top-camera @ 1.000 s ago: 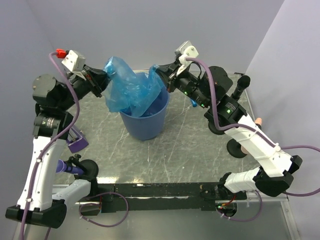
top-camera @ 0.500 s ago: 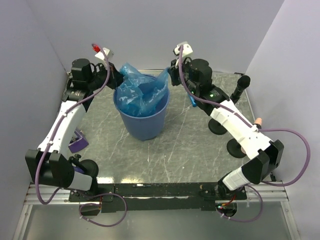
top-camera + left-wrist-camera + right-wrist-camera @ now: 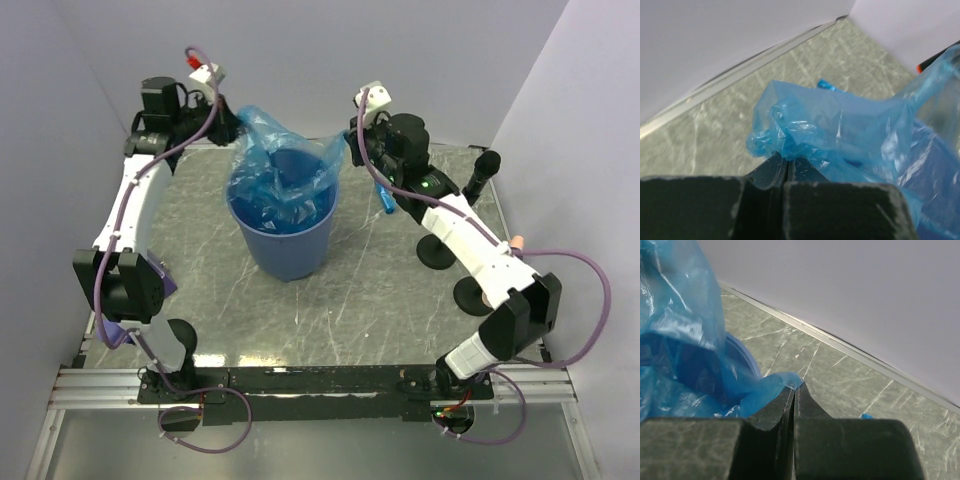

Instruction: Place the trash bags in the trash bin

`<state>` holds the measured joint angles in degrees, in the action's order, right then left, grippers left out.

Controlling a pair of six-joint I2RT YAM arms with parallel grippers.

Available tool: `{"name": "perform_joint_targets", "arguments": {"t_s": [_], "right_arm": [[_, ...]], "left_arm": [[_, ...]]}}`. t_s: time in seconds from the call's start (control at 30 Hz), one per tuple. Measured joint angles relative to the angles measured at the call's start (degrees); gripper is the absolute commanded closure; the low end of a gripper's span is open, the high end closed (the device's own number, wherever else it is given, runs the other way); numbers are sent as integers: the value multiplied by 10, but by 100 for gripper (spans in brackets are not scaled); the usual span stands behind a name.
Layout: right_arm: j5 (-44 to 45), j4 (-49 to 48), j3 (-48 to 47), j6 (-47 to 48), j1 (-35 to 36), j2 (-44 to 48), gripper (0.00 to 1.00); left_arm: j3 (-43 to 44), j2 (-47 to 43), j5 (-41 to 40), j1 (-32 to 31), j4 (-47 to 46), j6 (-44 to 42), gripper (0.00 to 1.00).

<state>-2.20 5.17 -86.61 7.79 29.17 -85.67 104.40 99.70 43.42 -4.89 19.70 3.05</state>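
A thin, bright blue trash bag (image 3: 285, 170) hangs spread over the round blue trash bin (image 3: 288, 240), most of it down inside. My left gripper (image 3: 236, 128) is shut on the bag's left edge (image 3: 785, 140), behind the bin's left rim. My right gripper (image 3: 348, 142) is shut on the bag's right corner (image 3: 785, 382), just beyond the bin's right rim (image 3: 742, 357). The film is stretched between the two grippers above the bin's mouth.
The bin stands on a grey marbled table (image 3: 370, 290) closed in by pale walls. A small blue object (image 3: 384, 198) lies right of the bin. A black cylinder (image 3: 480, 172) and round black bases (image 3: 470, 292) stand at the right; a purple item (image 3: 158, 285) lies at the left.
Both arms have stretched toward the back wall and dropped to the bin's rim, pulling the bag apart. The bag, bunched above the bin before, now lies spread open over its mouth.
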Motion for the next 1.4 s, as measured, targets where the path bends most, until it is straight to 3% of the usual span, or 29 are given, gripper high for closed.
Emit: {"name": "perform_joint_targets", "arguments": {"t_s": [0.23, 0.5, 0.83, 0.9, 0.93, 1.03, 1.1, 1.3, 1.37, 1.4], "right_arm": [[-34, -4, -66, 10, -15, -93, 100], [-76, 43, -130, 16, -35, -200, 100], [-131, 95, -41, 19, -41, -157, 100], [-140, 106, -10, 17, -41, -131, 93], [-143, 111, 0, 17, -41, -119, 86], [-158, 127, 35, 21, -41, -73, 61], [-167, 141, 45, 35, -42, -48, 51], [-251, 202, 9, 86, -70, -3, 29], [-282, 206, -12, 92, -82, -3, 28], [-300, 209, -25, 92, -88, -5, 28]], "left_arm": [[15, 9, -4, 73, 105, -61, 99], [-1, 63, 4, 85, 209, -103, 99], [-126, 46, 50, 88, 278, -120, 99], [-161, 18, 56, 88, 288, -123, 99], [-172, 5, 59, 88, 290, -125, 97], [-200, -47, 64, 89, 293, -137, 60], [-203, -75, 62, 91, 293, -152, 49], [-170, -119, 63, 143, 344, -265, 30], [-156, -120, 63, 161, 364, -307, 20], [-148, -120, 64, 169, 374, -332, 19]]}}
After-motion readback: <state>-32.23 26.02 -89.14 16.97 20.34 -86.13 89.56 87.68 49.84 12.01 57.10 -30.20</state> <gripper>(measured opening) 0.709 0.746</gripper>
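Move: My left hand grips one edge of the open blue bag; the trash bin it goes to is some 9 cm back and 7 cm right of this hand, its middle about 23 cm below. From my right hand, gripping the opposite edge, the bin is roughly 13 cm left, 4 cm back and 25 cm down. The blue roll is about 12 cm ahead and 8 cm right of my right hand, the black stand level ahead and about 21 cm right, both well below. I pull the bag's edges down over both sides of the trash bin's rim: my left hand swings left, then sinks about 18 cm, drawing back and tipping its fingers down nearly 40 degrees; my right goes forward, then down some 14 cm and back. Low down, both open and let go of the bag, rising 7–8 cm as my left backs off farther left. ##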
